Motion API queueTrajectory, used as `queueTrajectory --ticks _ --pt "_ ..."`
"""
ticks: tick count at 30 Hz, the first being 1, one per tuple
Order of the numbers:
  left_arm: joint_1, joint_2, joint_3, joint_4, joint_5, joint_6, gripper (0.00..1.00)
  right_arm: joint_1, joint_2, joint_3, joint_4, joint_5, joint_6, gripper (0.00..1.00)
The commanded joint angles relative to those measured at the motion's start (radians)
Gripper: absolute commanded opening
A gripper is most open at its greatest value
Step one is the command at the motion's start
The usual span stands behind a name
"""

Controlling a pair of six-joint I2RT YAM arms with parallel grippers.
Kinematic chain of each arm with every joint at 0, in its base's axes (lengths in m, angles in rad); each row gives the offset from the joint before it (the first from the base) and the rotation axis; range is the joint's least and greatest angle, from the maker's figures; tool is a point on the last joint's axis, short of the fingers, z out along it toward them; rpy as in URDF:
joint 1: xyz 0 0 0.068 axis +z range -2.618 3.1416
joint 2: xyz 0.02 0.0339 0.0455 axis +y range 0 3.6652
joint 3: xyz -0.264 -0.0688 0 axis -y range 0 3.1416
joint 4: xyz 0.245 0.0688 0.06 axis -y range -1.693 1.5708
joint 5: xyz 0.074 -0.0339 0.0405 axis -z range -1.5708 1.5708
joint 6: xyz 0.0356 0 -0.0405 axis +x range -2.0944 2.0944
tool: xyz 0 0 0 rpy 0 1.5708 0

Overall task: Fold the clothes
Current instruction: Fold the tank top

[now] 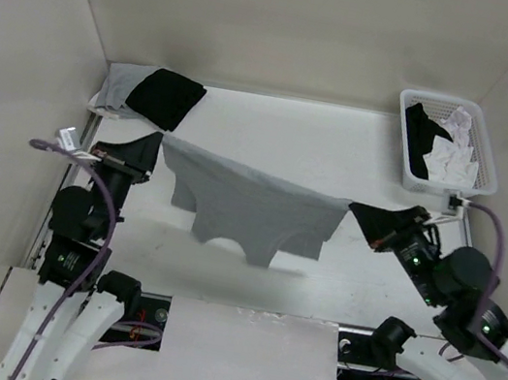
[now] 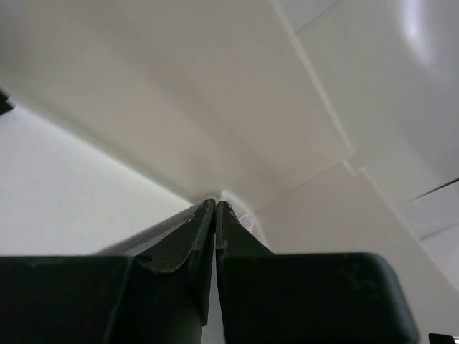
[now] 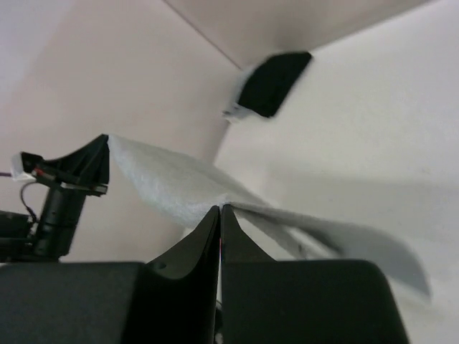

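Observation:
A heather-grey sleeveless top [image 1: 246, 208] hangs stretched in the air between both arms, above the white table [image 1: 340, 146]. My left gripper [image 1: 159, 138] is shut on its left corner, and my right gripper [image 1: 351, 207] is shut on its right corner. In the right wrist view the grey top [image 3: 172, 190] runs from my right gripper [image 3: 220, 208] across to the left gripper [image 3: 102, 143]. In the left wrist view my left gripper [image 2: 215, 203] has its jaws pressed together, with only a sliver of pale cloth [image 2: 247, 222] showing beside them.
A folded stack with a black garment [image 1: 165, 96] on a grey one [image 1: 119, 88] lies at the back left. At the back right, a white basket [image 1: 447, 145] holds black and white clothes. Beige walls enclose the table on three sides.

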Motion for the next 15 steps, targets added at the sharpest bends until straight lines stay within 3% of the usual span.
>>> queueTrajectory --ticks 1,4,6,11,15 --pt "-0.048 -0.025 0.088 -0.144 -0.089 0.068 0.02 0.081 0.014 0.117 -0.239 0.171 -0.068 0.03" --pt "-0.076 -0.004 0.085 -0.147 -0.109 0.07 0.02 0.096 0.083 0.153 -0.227 0.179 -0.109 0.04" --pt "-0.081 0.03 0.058 -0.132 -0.121 0.073 0.02 0.037 0.141 0.141 -0.182 0.133 -0.131 0.04" --pt "-0.05 0.212 -0.037 -0.025 -0.132 0.068 0.03 -0.274 0.366 0.032 0.06 -0.173 -0.142 0.05" --pt "0.01 0.509 -0.061 0.175 -0.123 0.041 0.03 -0.45 0.692 0.028 0.299 -0.365 -0.105 0.05"
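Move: I hold the tank top in the air by its two hem corners. The bare table where the hem is to come down lies about 16 cm ahead of my left hand and 22 cm ahead of my right, some 36 cm below both. The folded black cloth stands on the table roughly 28 cm ahead and 7 cm left of my left hand; the laundry basket is about 33 cm ahead and 22 cm right of my right. I finish the upswing with both hands, some 4 cm higher and slightly back, then whip round and bring the hem down and forward towards the bare table: about 16 cm down from the top, my right hand reaching further forward than my left. Both wrists tip fingers-down by 20 degrees or more, my right also rolling its right side up, and both grippers stay shut on the corners. ##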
